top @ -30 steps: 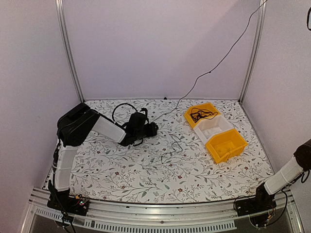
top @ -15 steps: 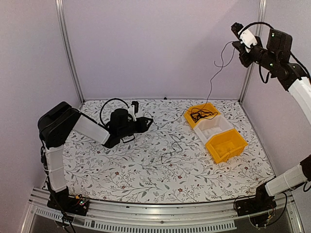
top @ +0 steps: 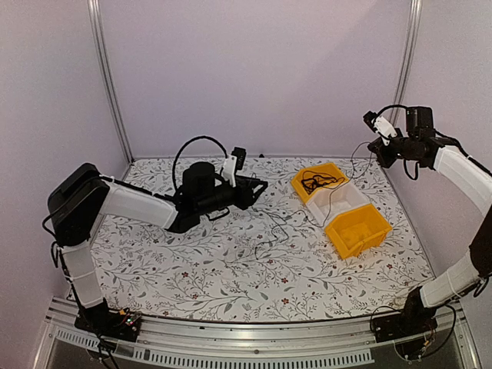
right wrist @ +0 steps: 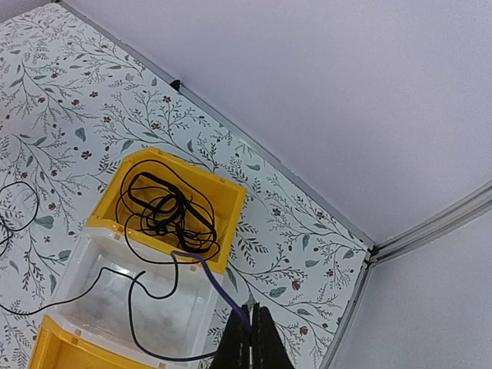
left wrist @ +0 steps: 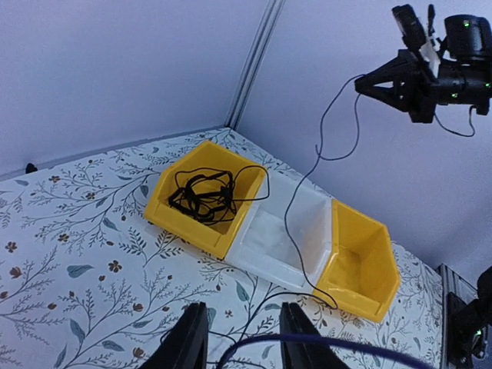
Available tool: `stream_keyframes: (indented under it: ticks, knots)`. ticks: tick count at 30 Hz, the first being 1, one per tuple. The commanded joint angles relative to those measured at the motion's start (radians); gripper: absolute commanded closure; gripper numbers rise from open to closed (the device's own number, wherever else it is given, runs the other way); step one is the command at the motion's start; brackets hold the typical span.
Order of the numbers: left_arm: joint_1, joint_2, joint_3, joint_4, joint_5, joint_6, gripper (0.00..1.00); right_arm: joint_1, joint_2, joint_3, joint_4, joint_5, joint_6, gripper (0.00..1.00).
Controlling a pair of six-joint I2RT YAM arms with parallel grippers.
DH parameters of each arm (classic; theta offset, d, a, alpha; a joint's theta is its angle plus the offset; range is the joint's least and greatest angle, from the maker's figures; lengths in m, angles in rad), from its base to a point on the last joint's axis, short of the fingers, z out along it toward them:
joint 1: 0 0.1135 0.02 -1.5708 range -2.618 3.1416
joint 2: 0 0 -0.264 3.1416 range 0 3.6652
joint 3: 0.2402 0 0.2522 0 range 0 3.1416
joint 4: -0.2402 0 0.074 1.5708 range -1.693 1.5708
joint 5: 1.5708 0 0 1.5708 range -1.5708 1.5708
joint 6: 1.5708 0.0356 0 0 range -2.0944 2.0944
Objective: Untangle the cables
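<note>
A thin black cable (top: 270, 231) runs from loops on the table, over the white bin (top: 344, 192), up to my right gripper (top: 374, 146). That gripper (right wrist: 251, 309) is shut on the cable (right wrist: 204, 266) and hangs above the bins at the back right. A tangle of black cables (top: 317, 182) fills the rear yellow bin (left wrist: 165, 204). My left gripper (top: 260, 187) hovers well above the table's middle, pointing at the bins. In the left wrist view its fingers (left wrist: 243, 309) stand apart, with a strand crossing over them and the hanging cable (left wrist: 290, 223) beyond.
A second yellow bin (top: 369, 231), nearest the arms, holds nothing I can see. The three bins stand in a diagonal row at the right. Walls with metal corner posts (top: 403, 77) close in the floral table on three sides.
My right arm has swung into view and come down from high at the back right, slackening the cable. My left arm has reached right toward the bins and its jaws have narrowed.
</note>
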Motion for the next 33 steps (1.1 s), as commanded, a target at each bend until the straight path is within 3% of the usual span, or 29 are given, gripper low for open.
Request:
stream_keyframes:
  ticks: [1,9,10,14,17,24,33]
  knots:
    - [-0.041,-0.064,0.083,-0.016,0.007,0.096,0.69,-0.019,0.085,-0.031,0.005,-0.108,0.027,1.00]
    - [-0.066,0.019,0.268,-0.051,0.048,0.088,0.69,-0.019,0.339,0.001,-0.045,-0.200,0.059,0.98]
    - [-0.066,0.033,0.289,-0.057,0.052,0.086,0.69,-0.019,0.359,0.016,-0.066,-0.200,0.065,0.92]
    - [-0.075,0.082,0.340,-0.064,0.057,0.078,0.69,-0.018,0.364,0.049,-0.113,-0.192,0.095,0.51]
    - [-0.079,0.105,0.362,-0.064,0.060,0.071,0.69,-0.017,0.275,0.039,-0.134,-0.280,0.083,0.41]
    - [-0.082,0.130,0.384,-0.045,0.056,0.029,0.69,0.114,0.107,-0.035,-0.141,-0.434,0.018,0.35]
    - [-0.085,0.122,0.384,-0.060,-0.015,-0.049,0.70,0.366,0.136,-0.045,-0.005,-0.437,0.087,0.30]
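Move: The white box I'm lowering the cable end to lies almost straight below my right hand, about 2 cm ahead, 3 cm left and 25 cm down. The yellow box of cables is some 13 cm ahead and 8 cm left, the empty yellow box about 11 cm back, both that low. My left hand, with the cable's other stretch, has the white box about 9 cm ahead, 21 cm right and 15 cm below; a loose cable lies beneath it. My right hand carries the cable end down about 18 cm over the white box and spreads its fingers wide there to let go, then climbs again and swings about 15 cm left and 10 cm back, turning counter-clockwise, towards the cable at my left hand. Meanwhile my left hand rises, sinks part of the way again and shifts right, its partly open fingers still carrying the cable. ##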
